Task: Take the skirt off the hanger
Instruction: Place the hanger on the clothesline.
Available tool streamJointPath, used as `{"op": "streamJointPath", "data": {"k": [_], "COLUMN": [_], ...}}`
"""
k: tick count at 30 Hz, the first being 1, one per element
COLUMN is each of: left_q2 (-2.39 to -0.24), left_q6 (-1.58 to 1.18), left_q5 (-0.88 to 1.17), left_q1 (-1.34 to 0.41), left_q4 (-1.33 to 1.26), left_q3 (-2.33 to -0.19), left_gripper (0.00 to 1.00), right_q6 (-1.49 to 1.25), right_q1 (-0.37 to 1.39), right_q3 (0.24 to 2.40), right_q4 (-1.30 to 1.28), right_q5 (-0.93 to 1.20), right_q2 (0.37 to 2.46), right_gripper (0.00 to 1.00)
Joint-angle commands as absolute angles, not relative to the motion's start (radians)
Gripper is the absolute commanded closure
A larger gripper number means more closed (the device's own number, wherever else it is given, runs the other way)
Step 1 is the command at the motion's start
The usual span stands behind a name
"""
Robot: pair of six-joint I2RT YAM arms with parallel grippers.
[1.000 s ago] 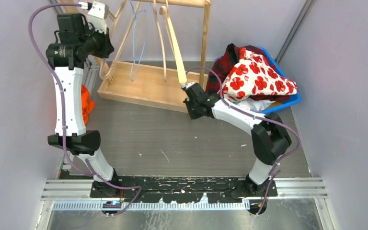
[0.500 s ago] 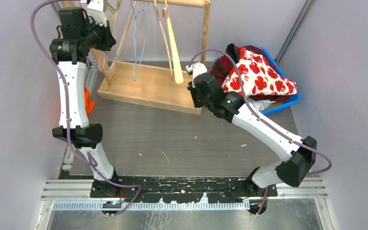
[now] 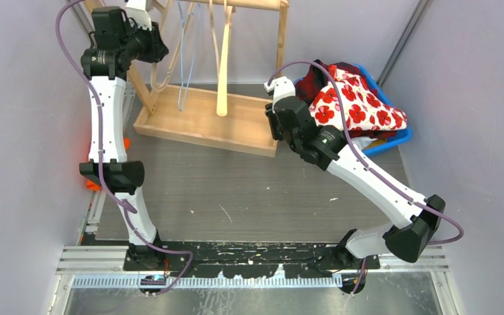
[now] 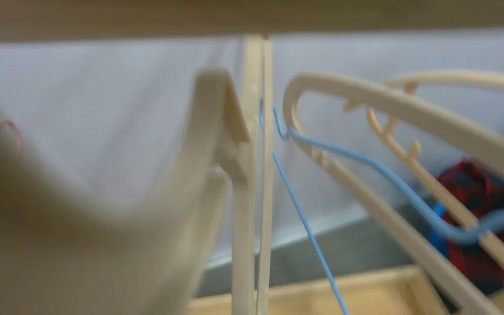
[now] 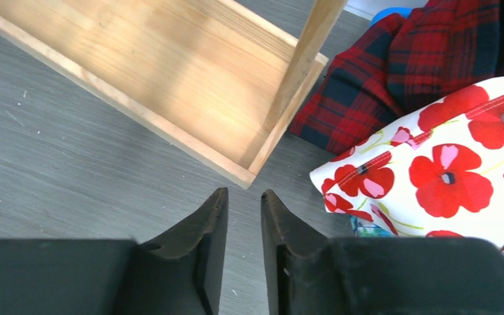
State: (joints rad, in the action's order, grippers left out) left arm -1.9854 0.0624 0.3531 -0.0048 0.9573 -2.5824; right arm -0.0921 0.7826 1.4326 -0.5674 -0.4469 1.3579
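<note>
The skirt (image 3: 357, 108), white with red poppies, lies on the heap in the blue basket (image 3: 400, 138), free of any hanger; it also shows as the skirt (image 5: 459, 157) at the right of the right wrist view. A bare cream hanger (image 3: 223, 85) hangs straight down from the rack's top rail. My right gripper (image 5: 243, 192) hovers over the floor by the rack's near corner, jaws slightly open and empty. My left gripper (image 3: 159, 47) is up at the rack's top left. Another cream hanger (image 4: 190, 197) fills its view, blurred; its fingers are hidden.
The wooden rack base (image 3: 197, 118) stands at the back, its post (image 3: 280, 46) close to my right arm. A blue wire hanger (image 3: 187, 59) hangs among the cream ones. A red plaid garment (image 5: 400, 72) lies under the skirt. Orange cloth (image 3: 92, 186) peeks out behind my left arm.
My right gripper let go of the cream hanger's end and opened; the hanger swung back to hang straight. The right arm drew back and rose. My left arm shifted right along the rack top.
</note>
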Motion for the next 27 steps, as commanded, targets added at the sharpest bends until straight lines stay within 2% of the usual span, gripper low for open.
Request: {"op": "streamJointPath", "data": {"k": [1,2,4,7,10,11,15,17,20,21,27], "left_q2": [-1.959,-1.946,-1.917,-1.861,-1.798,-1.773,-1.676,-1.628,-1.532,-1.5,-1.346], "left_q6": [0.064,0.075,0.102,0.135,0.159,0.164,0.184,0.191,0.181,0.171,0.11], "left_q5": [0.377,0.375,0.362,0.325,0.313,0.313,0.308,0.302,0.327,0.347,0.38], "left_q1": [-0.002,-0.001,0.0,0.009,0.023,0.028,0.036,0.038,0.036,0.037,0.034], "left_q4": [0.934,0.937,0.946,0.967,0.979,0.98,0.99,0.999,0.994,0.989,0.946], "left_q3": [-2.599,-2.586,-2.565,-2.537,-2.503,-2.489,-2.437,-2.41,-2.333,-2.304,-2.164], "left_gripper": [0.59,0.52,0.5,0.38,0.11,0.07,0.04,0.04,0.03,0.03,0.02], "right_q6": [-0.062,-0.057,-0.045,-0.027,-0.017,-0.016,0.006,0.017,0.046,0.055,0.071], "right_q1": [0.782,0.783,0.782,0.782,0.782,0.782,0.782,0.783,0.781,0.782,0.779], "right_q3": [1.443,1.437,1.426,1.419,1.413,1.405,1.368,1.368,1.371,1.365,1.362], "right_q4": [-0.488,-0.476,-0.451,-0.428,-0.408,-0.394,-0.335,-0.326,-0.31,-0.299,-0.241], "right_q5": [-0.52,-0.522,-0.522,-0.512,-0.522,-0.531,-0.533,-0.531,-0.546,-0.549,-0.521], "right_q2": [1.307,1.306,1.305,1.315,1.329,1.33,1.328,1.333,1.342,1.344,1.369], "right_gripper": [0.66,0.63,0.61,0.6,0.58,0.56,0.39,0.28,0.05,0.0,0.0]}}
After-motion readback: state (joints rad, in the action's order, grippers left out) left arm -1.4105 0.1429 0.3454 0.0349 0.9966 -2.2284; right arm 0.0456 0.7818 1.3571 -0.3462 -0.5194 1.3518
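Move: The beige hanger is in my left fingers, and its hook belongs on the clothesline rod, about 3 cm ahead of my left hand, level sideways, and 7 cm above it. The blue wire hanger hangs some 10 cm to the right and 2 cm ahead; the pink wire hanger is about 13 cm to the left and 5 cm ahead. From my right hand, that spot on the rod lies some 21 cm ahead, 34 cm left and 18 cm higher. I open my left fingers wide and let go of the beige hanger at the clothesline, easing away only slowly at first. Then my left hand pulls quickly back, about 17 cm, and rises some 9 cm, away from the rod, the fingers tipping up a little over 10 degrees. My right hand, empty beside the rack's right end, also spreads its fingers fully, drifts about 2 cm forward and tips up slightly. ##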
